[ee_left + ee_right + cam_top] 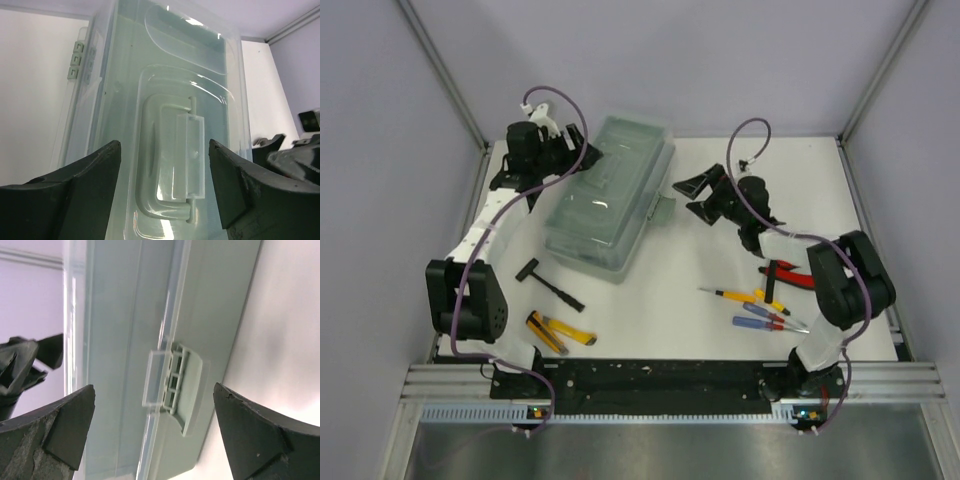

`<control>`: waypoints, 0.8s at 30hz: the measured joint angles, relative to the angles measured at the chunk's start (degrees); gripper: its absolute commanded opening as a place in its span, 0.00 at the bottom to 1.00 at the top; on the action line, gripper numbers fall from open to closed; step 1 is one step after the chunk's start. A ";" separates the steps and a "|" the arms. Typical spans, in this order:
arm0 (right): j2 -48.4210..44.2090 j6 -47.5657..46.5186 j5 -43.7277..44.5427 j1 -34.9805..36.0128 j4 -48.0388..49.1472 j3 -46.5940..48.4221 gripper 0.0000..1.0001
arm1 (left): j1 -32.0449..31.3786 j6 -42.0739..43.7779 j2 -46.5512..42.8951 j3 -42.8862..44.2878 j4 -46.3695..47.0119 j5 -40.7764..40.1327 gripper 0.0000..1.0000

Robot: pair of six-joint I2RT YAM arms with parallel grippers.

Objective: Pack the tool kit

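Observation:
The sage-green toolbox [610,195] lies shut, slantwise, at the table's middle back. Its translucent lid and folded handle [167,155] fill the left wrist view. My left gripper [165,170] hovers open over that handle, gripping nothing, at the box's far left corner [578,160]. My right gripper [698,197] is wide open just right of the box. It faces the green front latch [177,385], which sits between its fingers [60,425] untouched. On the table lie a black hammer [550,283], yellow utility knives, red pliers [788,275] and screwdrivers [760,308].
The tools lie along the near half of the table, in front of both arm bases. White walls and metal posts close in the back and sides. The box's hinges [77,60] face the left wall. The left gripper's tip [20,365] shows beyond the box in the right wrist view.

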 measured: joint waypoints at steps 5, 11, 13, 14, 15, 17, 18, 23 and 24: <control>-4.17 -11.74 3.48 -1.11 -26.05 14.21 0.89 | -0.15 1.27 -0.81 1.53 -4.90 -0.83 0.76; -4.31 -19.47 5.18 -0.55 -43.15 24.59 0.77 | 0.22 1.18 -2.51 2.01 -9.16 -2.40 0.76; -4.31 -21.46 6.23 0.50 -48.15 27.26 0.65 | 1.03 -0.28 -4.04 1.88 -11.89 -3.48 0.76; -4.24 -22.38 6.88 1.31 -50.69 28.98 0.58 | 1.42 -0.83 -5.07 1.57 -13.18 -4.22 0.76; -4.02 -23.10 7.30 2.25 -52.87 30.95 0.53 | 2.03 -1.51 -6.49 1.01 -14.91 -5.70 0.76; -3.13 -24.37 7.52 4.17 -56.15 35.39 0.47 | 3.37 -2.58 -8.83 -0.96 -19.30 -8.94 0.73; -2.51 -24.92 7.63 5.27 -57.42 37.81 0.45 | 4.02 -3.04 -9.44 -2.27 -21.38 -10.54 0.72; 0.61 -27.36 7.61 9.53 -61.92 47.06 0.44 | 5.11 -7.61 -10.86 -6.84 -19.47 -10.56 0.72; 1.42 -27.91 7.63 10.25 -62.73 48.70 0.44 | 5.18 -8.13 -11.91 -8.55 -17.66 -10.51 0.72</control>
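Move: The left gripper hangs above the toolbox lid: the lid's left edge, where it goes, lies about 7 cm back, 6 cm left and 6 cm below it, the handle some 3 cm ahead, 4 cm right and 5 cm below. From the right gripper, the lid's right edge is about 8 cm left, level fore and aft, 4 cm higher; the folded-out latch some 2 cm ahead, 7 cm left, 3 cm below; the handle 6 cm ahead, 18 cm left, 4 cm higher. Lift the right gripper some 12 cm off the latch side, swinging briefly forward-right before curving back and left to above the lid's right edge; roll it nearly 30 degrees, left side down, and narrow the wide-open fingers to under half. Bring the left gripper back and left off the handle, about 7 cm each way, then down 4 cm to the lid's left edge, turning counter-clockwise and tipping down, fingers staying open. ##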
